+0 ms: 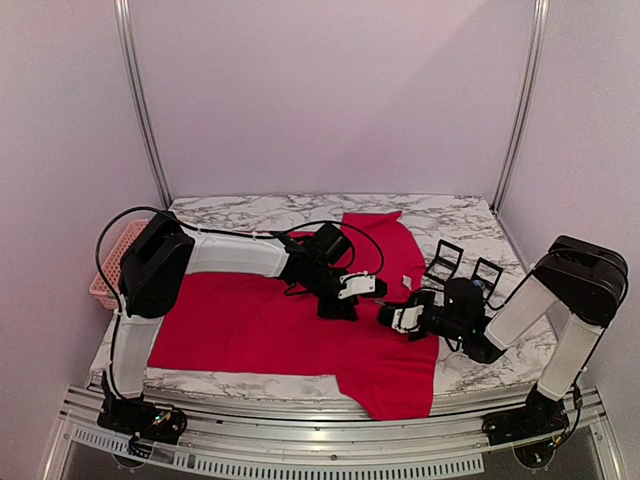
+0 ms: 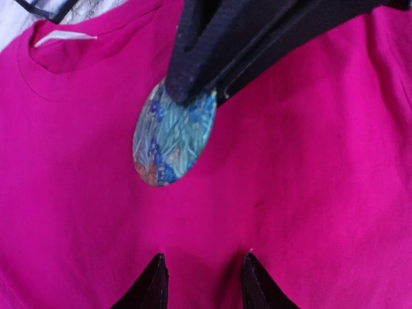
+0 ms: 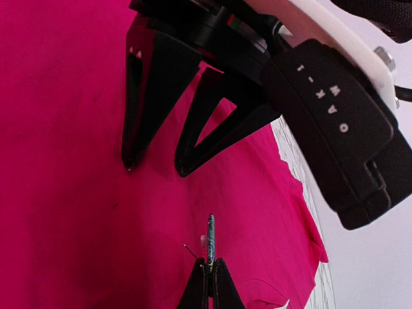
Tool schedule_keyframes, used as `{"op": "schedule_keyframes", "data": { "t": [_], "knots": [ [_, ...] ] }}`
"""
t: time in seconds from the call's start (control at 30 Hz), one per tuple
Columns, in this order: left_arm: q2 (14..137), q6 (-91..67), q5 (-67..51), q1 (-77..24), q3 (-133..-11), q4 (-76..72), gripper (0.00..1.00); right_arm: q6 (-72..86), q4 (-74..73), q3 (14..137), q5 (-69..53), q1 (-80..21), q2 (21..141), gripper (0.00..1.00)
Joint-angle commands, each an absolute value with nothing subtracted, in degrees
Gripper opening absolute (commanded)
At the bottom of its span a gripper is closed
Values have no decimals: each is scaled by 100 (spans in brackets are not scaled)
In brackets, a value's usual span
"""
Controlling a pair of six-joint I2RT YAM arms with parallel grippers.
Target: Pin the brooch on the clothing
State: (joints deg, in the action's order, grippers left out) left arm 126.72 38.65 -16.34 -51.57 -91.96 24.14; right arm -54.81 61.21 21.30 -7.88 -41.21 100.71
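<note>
The clothing, a bright red T-shirt [image 1: 260, 320], lies spread on the marble table [image 1: 250, 212]; its white neck label [image 2: 64, 37] shows in the left wrist view. My right gripper [image 3: 210, 262] is shut on the rim of the brooch [image 2: 174, 135], an oval with a blue-green pattern. It holds the brooch on edge just above the shirt, and a thin pin [image 3: 191, 250] sticks out sideways. My left gripper [image 2: 203, 264] stands open a short way from the brooch, both fingertips [image 3: 129, 164] pressed on the fabric with a strip of shirt between them.
A pink plastic basket [image 1: 108, 262] sits at the table's left edge. Two small black frames [image 1: 445, 260] stand at the back right, beyond the right arm. A sleeve of the shirt hangs over the near table edge [image 1: 400, 400].
</note>
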Motion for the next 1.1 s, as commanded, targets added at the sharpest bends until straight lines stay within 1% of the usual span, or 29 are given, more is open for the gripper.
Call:
{"op": "schedule_keyframes", "data": {
  "t": [0.0, 0.1, 0.13, 0.2, 0.27, 0.37, 0.4, 0.7, 0.9, 1.07],
  "knots": [
    [12468, 4166, -1902, -5256, -8819, 2532, 39, -5650, 6201, 2122, -814, -4266, 10236, 0],
    [12506, 4069, -1948, -5271, -8870, 2496, 40, -5651, 6110, 2180, -882, -4295, 10244, 0],
    [12566, 3942, -1868, -5267, -8932, 2428, 38, -5658, 6154, 2199, -862, -4304, 10293, 0],
    [12747, 3635, -1608, -5258, -9139, 2303, 27, -5720, 6309, 2240, -771, -4320, 10421, 0],
    [12889, 3496, -1513, -5248, -9413, 2374, 15, -5808, 6439, 2275, -658, -4344, 10593, 0],
    [12878, 3537, -1695, -5247, -9390, 2563, 2, -5911, 6484, 2294, -645, -4388, 10749, 0],
    [12834, 3575, -1793, -5247, -9320, 2567, 0, -5925, 6527, 2286, -621, -4406, 10775, 0],
    [12485, 3367, -2045, -5256, -9237, 2628, 0, -5828, 6565, 2349, -736, -4484, 10882, 0],
    [12368, 3339, -2108, -5256, -9234, 2758, 0, -6018, 6605, 2387, -510, -4549, 11097, 0],
    [12261, 3335, -2134, -5247, -9170, 2780, 0, -6010, 6417, 2320, -706, -4560, 10992, 0]
  ]
}}
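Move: The left fingers stand half open astride a shallow ridge in the red clothing, about 1 cm below the hand point. The brooch, gripped in the right hand, is roughly 4 cm to the left hand's right, 1 cm farther out and 2 cm above. From the right hand that patch of cloth lies some 5 cm left, level fore and aft, and 3 cm down. The collar label is about 5 cm ahead, 6 right and 4 below it. Leftward about 2.5 cm and down a bit over 1 cm, the right hand carries the brooch towards the left fingertips, sinking early and keeping its grip. The left hand edges back and returns, shutting its fingers fully on the ridge of clothing to pinch it, then draws roughly 1 cm back and 1 cm up, tilting about 5 degrees. ##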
